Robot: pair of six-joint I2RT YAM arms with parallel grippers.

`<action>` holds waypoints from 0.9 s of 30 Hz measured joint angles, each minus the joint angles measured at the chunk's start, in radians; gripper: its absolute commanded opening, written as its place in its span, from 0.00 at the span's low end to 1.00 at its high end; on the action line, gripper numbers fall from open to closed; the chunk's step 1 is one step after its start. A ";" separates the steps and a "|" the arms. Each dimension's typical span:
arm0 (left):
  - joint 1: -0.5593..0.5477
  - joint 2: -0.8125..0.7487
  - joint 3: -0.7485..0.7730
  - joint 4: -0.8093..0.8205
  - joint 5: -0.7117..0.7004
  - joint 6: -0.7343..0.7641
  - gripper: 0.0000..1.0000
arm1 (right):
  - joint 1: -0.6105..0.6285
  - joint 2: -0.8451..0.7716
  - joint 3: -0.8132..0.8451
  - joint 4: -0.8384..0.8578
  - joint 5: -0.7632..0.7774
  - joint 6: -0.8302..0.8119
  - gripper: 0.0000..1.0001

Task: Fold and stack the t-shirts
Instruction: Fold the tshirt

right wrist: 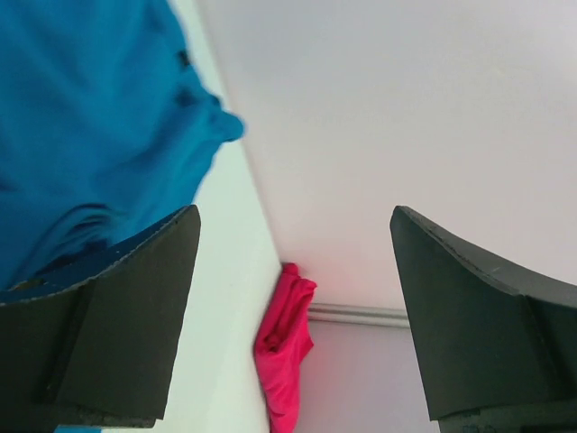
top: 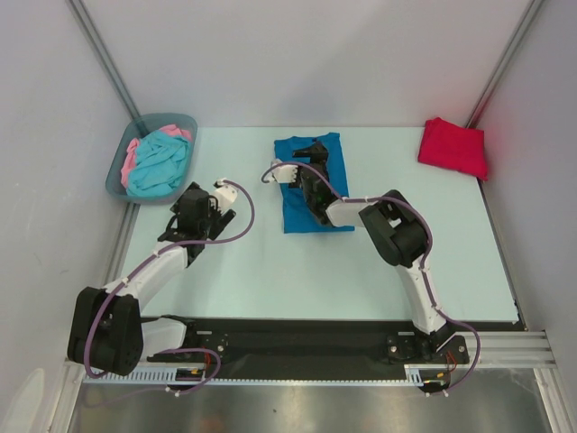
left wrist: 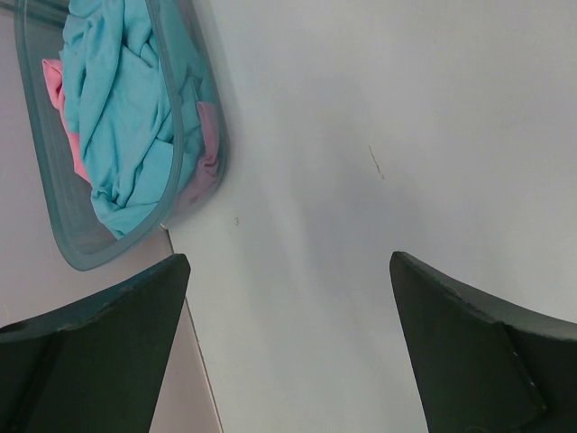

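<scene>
A deep blue t-shirt [top: 302, 212] lies folded flat on the table at the middle back. My right gripper [top: 312, 153] hovers over its far end, open with nothing between the fingers. In the right wrist view the gripper [right wrist: 295, 209] stands wide, with the blue cloth [right wrist: 90, 117] to its upper left. The red t-shirt [top: 453, 146] lies folded at the back right corner and shows past the jaws [right wrist: 287, 352]. A turquoise t-shirt [top: 162, 162] and a pink one [top: 132, 158] lie crumpled in the bin. My left gripper [top: 191, 209] is open and empty [left wrist: 288, 257], near the bin.
The grey-blue plastic bin [top: 167, 117] stands at the back left corner, against the walls, and appears at the upper left of the left wrist view [left wrist: 81, 253]. White enclosure walls with metal posts bound the table on three sides.
</scene>
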 measured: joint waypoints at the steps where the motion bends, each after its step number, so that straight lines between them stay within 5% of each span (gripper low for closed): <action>1: 0.000 0.000 0.000 0.000 0.000 0.000 1.00 | 0.001 0.000 0.001 0.029 0.009 -0.007 0.90; 9: 0.000 0.002 0.000 0.000 0.000 0.000 1.00 | 0.001 -0.031 -0.005 0.119 0.067 -0.033 0.82; 12: 0.000 0.002 -0.006 0.003 0.000 0.000 1.00 | -0.005 -0.122 -0.023 -0.100 0.042 0.103 0.41; 13: 0.000 0.002 -0.008 0.003 0.000 0.000 1.00 | -0.010 -0.161 -0.025 -0.196 0.013 0.166 0.12; 14: 0.000 0.002 -0.010 0.003 0.000 0.000 1.00 | -0.012 -0.195 -0.027 -0.273 -0.007 0.218 0.02; 20: 0.000 0.002 -0.013 0.004 0.000 0.000 1.00 | -0.025 -0.409 -0.108 -0.576 -0.151 0.452 0.00; 27: 0.000 0.002 -0.013 0.003 0.000 0.000 1.00 | -0.027 -0.351 -0.163 -0.721 -0.255 0.560 0.00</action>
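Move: Lying under and behind the open right hand, the t-shirt has its middle about 7 cm back, 1 cm to the right and roughly 7 cm below it. The red cloth is some 39 cm to the right of that hand and about 4 cm farther out; the bin is about 43 cm to its left and 2 cm ahead. From the left hand the t-shirt's middle is about 27 cm to the right, 9 cm ahead and a few centimetres lower. Rising some 4 cm off the t-shirt's far part, the open right hand then draws back about 10 cm over it, drifting 3 cm right and sinking at the end to about 5 cm below its starting height. On the way the fingers shut empty and tip steeply downward, the left side rolling up. Whether the closed tips touch the t-shirt can't be seen. ##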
